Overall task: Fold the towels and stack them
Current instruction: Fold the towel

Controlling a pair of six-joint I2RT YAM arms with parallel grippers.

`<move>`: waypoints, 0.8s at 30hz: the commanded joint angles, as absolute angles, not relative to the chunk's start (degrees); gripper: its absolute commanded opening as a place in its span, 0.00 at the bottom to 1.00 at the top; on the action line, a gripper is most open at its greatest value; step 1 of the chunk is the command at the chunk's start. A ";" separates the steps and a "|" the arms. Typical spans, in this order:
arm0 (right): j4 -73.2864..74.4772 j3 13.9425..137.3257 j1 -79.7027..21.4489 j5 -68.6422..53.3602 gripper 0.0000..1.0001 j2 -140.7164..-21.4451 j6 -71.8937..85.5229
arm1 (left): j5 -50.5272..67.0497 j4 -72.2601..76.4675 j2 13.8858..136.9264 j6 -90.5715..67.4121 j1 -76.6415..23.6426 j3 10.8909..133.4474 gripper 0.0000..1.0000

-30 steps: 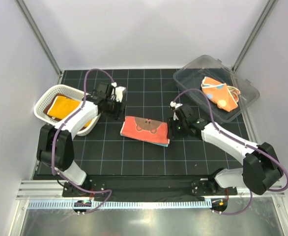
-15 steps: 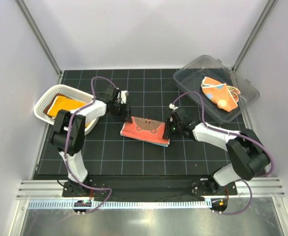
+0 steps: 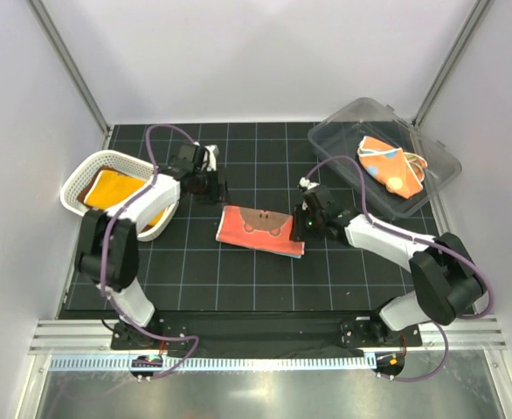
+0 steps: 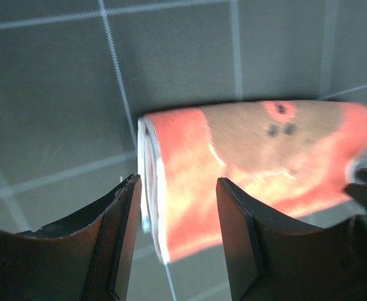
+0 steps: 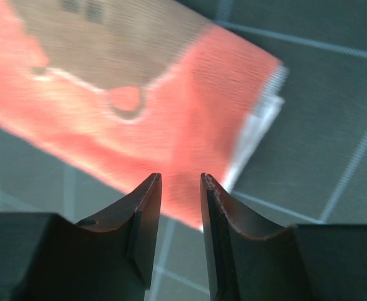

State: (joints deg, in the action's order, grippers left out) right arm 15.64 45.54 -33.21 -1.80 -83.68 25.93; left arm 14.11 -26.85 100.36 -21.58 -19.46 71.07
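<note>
A folded red-orange towel [image 3: 261, 230] with a brown picture lies flat on the black grid mat between my two grippers. My left gripper [image 3: 212, 190] hovers just off its far left corner, open, with nothing between the fingers; in the left wrist view the towel [image 4: 258, 150] lies beyond the left gripper [image 4: 177, 182]. My right gripper [image 3: 307, 225] is at the towel's right end, its jaws a narrow gap apart and holding nothing. The right wrist view shows the towel [image 5: 139, 94] under and ahead of the right gripper [image 5: 179, 179]. The towel's white layered edge [image 5: 258, 125] shows at its right side.
A white mesh basket [image 3: 81, 175] at the left holds a yellow-orange towel [image 3: 112, 188]. A clear plastic bin [image 3: 343, 122] at the back right holds an orange spotted towel [image 3: 389, 166]. White walls enclose the mat on three sides.
My left gripper came in toward the towel's left corner, then drew back a little toward the far side. The right gripper narrowed slightly and stays at the towel's right end.
</note>
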 commanded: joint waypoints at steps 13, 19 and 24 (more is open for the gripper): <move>2.31 38.42 -33.22 -15.65 0.36 -80.41 36.91 | 14.87 -21.36 88.50 -32.96 -23.91 51.33 0.54; 2.19 35.86 -33.22 -13.54 0.36 -82.62 34.72 | 9.93 -22.94 93.25 -32.60 -23.73 53.70 0.53; 9.74 40.33 -33.22 -11.08 0.36 -76.47 33.93 | 8.02 -29.32 88.79 -33.40 -23.73 57.29 0.54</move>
State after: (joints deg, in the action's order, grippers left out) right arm 7.27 36.01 -33.28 -13.61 -81.38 34.65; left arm 11.18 -25.71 92.77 -32.51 -23.88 53.49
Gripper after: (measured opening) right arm 0.363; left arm 0.537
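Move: The folded towel's near left corner lies about 10 cm back from the left hand and 1 cm to its left, some 6 cm below; the printed bear's middle is roughly 5 cm back and 10 cm to its right. For the right hand, the towel's near right corner is about 5 cm back and 1 cm to its right, 3 cm below, with the printed bear around 4 cm ahead and 9 cm to its left. Back over the towel's left end in an arc, the left hand first rises about 7 cm, then drops to the near left corner, ending 9 cm farther back with its half-open fingers straddling the corner, tipped more steeply down. The right hand hops up 5 cm and leftward, then comes back and down onto the near right corner, its fingers swinging leftward; one fingertip of each hand seems to rest on the cloth. ##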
